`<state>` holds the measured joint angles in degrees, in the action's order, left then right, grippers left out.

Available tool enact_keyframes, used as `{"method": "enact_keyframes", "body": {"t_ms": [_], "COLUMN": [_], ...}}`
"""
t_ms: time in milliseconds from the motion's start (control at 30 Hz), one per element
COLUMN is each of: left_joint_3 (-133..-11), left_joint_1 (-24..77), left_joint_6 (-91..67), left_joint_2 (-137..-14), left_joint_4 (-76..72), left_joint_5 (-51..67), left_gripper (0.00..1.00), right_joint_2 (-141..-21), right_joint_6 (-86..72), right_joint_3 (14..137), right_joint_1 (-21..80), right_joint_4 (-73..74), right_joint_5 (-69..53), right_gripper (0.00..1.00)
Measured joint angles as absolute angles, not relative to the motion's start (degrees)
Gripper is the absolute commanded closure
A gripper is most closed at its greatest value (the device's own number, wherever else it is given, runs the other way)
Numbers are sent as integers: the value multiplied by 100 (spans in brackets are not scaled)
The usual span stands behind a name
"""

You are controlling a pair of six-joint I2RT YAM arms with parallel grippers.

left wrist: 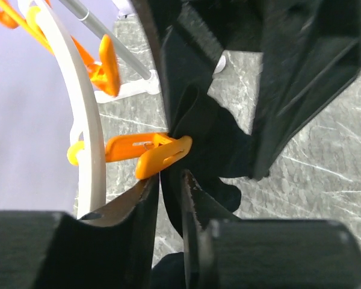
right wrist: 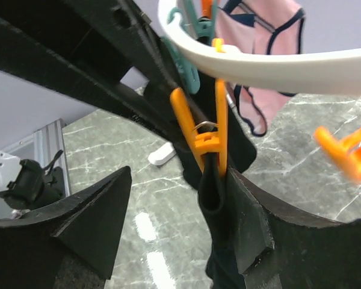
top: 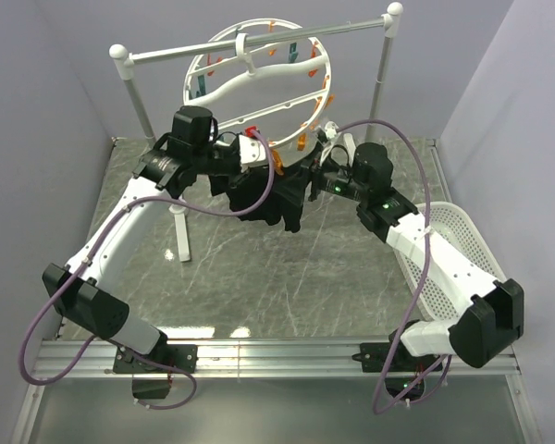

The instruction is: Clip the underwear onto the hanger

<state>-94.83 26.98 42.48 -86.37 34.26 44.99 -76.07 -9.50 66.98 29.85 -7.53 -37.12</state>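
Note:
The white ring hanger (top: 190,79) hangs from a rail at the back. The black underwear (top: 264,199) droops under its lower rim, between my two grippers. In the left wrist view an orange clothespin (left wrist: 150,153) on the ring (left wrist: 87,132) bites the black fabric (left wrist: 210,138). My left gripper (left wrist: 170,180) has its jaws slightly apart, with fabric hanging loosely in the narrow gap. In the right wrist view the same orange clothespin (right wrist: 207,129) under the rim (right wrist: 277,60) clamps a fold of the underwear (right wrist: 213,192). My right gripper (right wrist: 180,180) is wide open, and the cloth brushes its right finger (right wrist: 253,211).
The rail stand (top: 259,42) spans the back, with a white leg (top: 180,231) on the marble table. A white basket (top: 453,231) sits at the right edge. A pink garment (right wrist: 259,36) hangs on the far side of the ring. Walls close in left and right.

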Motion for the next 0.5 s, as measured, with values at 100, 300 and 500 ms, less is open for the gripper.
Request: {"method": "enact_keyframes", "body": {"t_ms": [100,300,500], "left_joint_3": [-9358,-9019,-8652], "left_joint_1": [2698,2698,2698], "left_joint_6": [4097,3726,3236], "left_joint_2": [-8556,-8283,-7876], "left_joint_4": [3334,3192,3068], "left_joint_5": [4484,4412,4303], "left_gripper": [64,36,7], "right_joint_2": [-7417,-7022,-6718], "right_joint_6": [-945,-849,-683], "right_joint_3": [6615,6558,6549], "right_joint_1": [2985,2985,2985], "right_joint_4": [-617,-283,43], "right_joint_5": [-3708,-3706,-3704], "right_gripper": [29,28,24]}}
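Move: The orange clip already biting the underwear sits between the two hands: about 2 cm ahead of the left hand, 1 cm to its right and 2 cm above. From the right hand it is roughly 3 cm ahead, 1 cm to the left and 3 cm above. The hanger's rim runs some 2 cm farther out than that clip and 3 cm above it. The next orange clip is about 8 cm ahead of the right hand, 5 cm to its right and 3 cm higher. Back and outward, both hands draw away from the fastened orange clip. The left goes about 2.5 cm back and 1.5 cm left, spreading its nearly closed fingers wide and clear of the underwear just under the clip; the right, its fingers still open, backs off some 3.5 cm while shifting right and rising a little. ##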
